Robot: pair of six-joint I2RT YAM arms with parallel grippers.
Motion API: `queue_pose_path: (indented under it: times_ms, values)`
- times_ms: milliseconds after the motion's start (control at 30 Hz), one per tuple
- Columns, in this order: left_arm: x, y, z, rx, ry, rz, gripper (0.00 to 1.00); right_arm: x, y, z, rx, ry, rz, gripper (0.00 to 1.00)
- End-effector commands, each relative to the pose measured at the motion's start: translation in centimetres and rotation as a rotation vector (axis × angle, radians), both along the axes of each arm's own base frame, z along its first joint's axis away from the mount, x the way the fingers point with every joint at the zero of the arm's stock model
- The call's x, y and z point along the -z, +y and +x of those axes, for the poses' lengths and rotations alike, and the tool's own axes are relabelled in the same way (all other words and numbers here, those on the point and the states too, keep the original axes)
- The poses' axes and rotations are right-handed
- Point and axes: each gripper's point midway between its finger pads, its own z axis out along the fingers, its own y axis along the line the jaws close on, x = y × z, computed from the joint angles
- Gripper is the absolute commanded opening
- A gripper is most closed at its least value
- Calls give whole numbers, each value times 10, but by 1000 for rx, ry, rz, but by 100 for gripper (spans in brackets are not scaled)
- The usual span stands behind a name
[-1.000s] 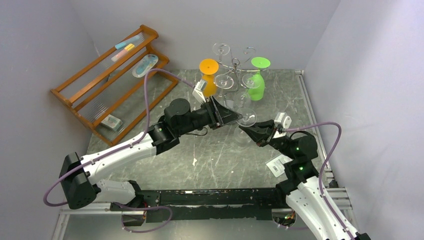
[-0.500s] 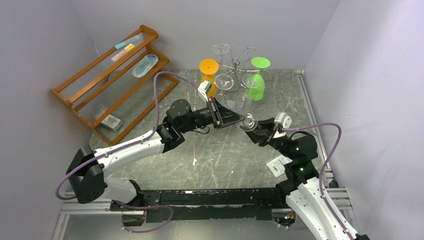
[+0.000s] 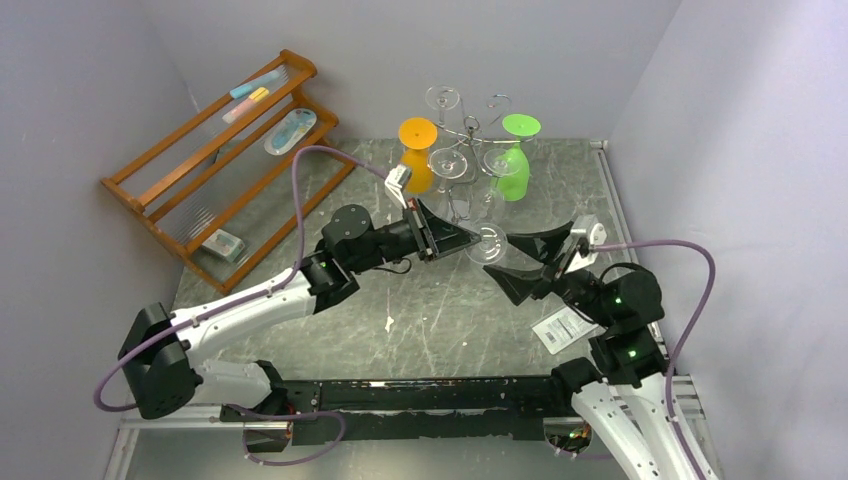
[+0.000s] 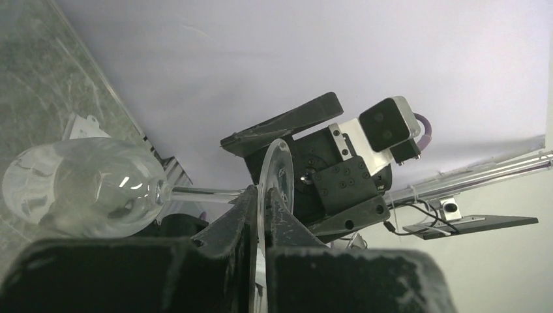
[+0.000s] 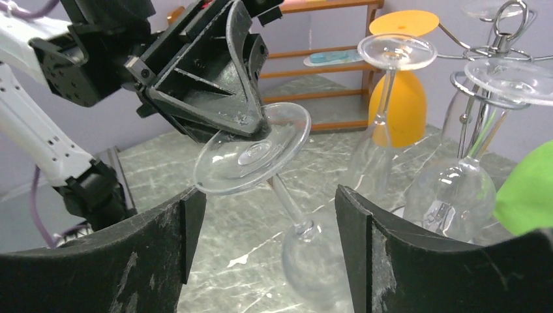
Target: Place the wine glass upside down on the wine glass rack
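Observation:
A clear wine glass [image 3: 490,240] hangs upside down above the table, bowl down. My left gripper [image 3: 478,238] is shut on the rim of its round foot [image 4: 277,176]; the stem and bowl [image 4: 91,186] stick out to the left in the left wrist view. My right gripper [image 3: 525,258] stands open just right of the glass, not touching it. In the right wrist view the foot [image 5: 254,156] and bowl [image 5: 319,261] lie between and beyond its spread fingers [image 5: 355,215]. The wine glass rack [image 3: 470,128], silver wire, stands at the back behind the glass.
On the rack hang an orange glass [image 3: 418,150], a green glass [image 3: 515,160] and clear glasses [image 3: 447,160], close behind the held glass. A wooden tiered shelf [image 3: 230,150] leans at the back left. A white tag [image 3: 563,328] lies by the right arm.
The left gripper closed on the glass's foot. The right gripper let go of the glass, opened wide and drew back to the right.

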Motion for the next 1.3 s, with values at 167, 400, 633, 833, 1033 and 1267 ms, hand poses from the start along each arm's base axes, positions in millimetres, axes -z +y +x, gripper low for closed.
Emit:
queue_pose_path:
  times_ms: [167,400,633,833,1033,1267]
  values:
    - [15,13,4,-77,-56,68,5,-42,2,-5,4,343,182,77]
    - [20,18,5,-98,-65,73,5,-28,1,17,100,614,239,65]
    - [22,20,4,-102,-72,73,5,1,-1,18,143,733,194,73]
    - [17,22,3,-107,-82,59,5,23,13,15,68,834,213,58]
    - [13,22,1,-97,-77,32,5,30,18,15,31,846,264,47]
    - [12,21,-1,-79,-73,4,5,32,27,15,-28,886,294,26]
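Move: The upside-down clear wine glass is already held by the left gripper near the edge of its foot; the foot's middle is about 3 cm to that hand's right and 1 cm back. From the open right hand the foot lies some 4 cm left, 2 cm ahead and barely higher. Roughly level with the right hand, the feet of two hung clear glasses stand 18 cm ahead: the left one 9 cm left, the right one straight ahead. Keep the left gripper shut on the foot and lower the glass about 5 cm, easing slightly left. Meanwhile lift the open right gripper about 5 cm, rolling it some 50 degrees clockwise as seen from behind the hand, then bring it slightly forward and left and down well below its start. Half close its fingers on either side of the foot's near rim. ##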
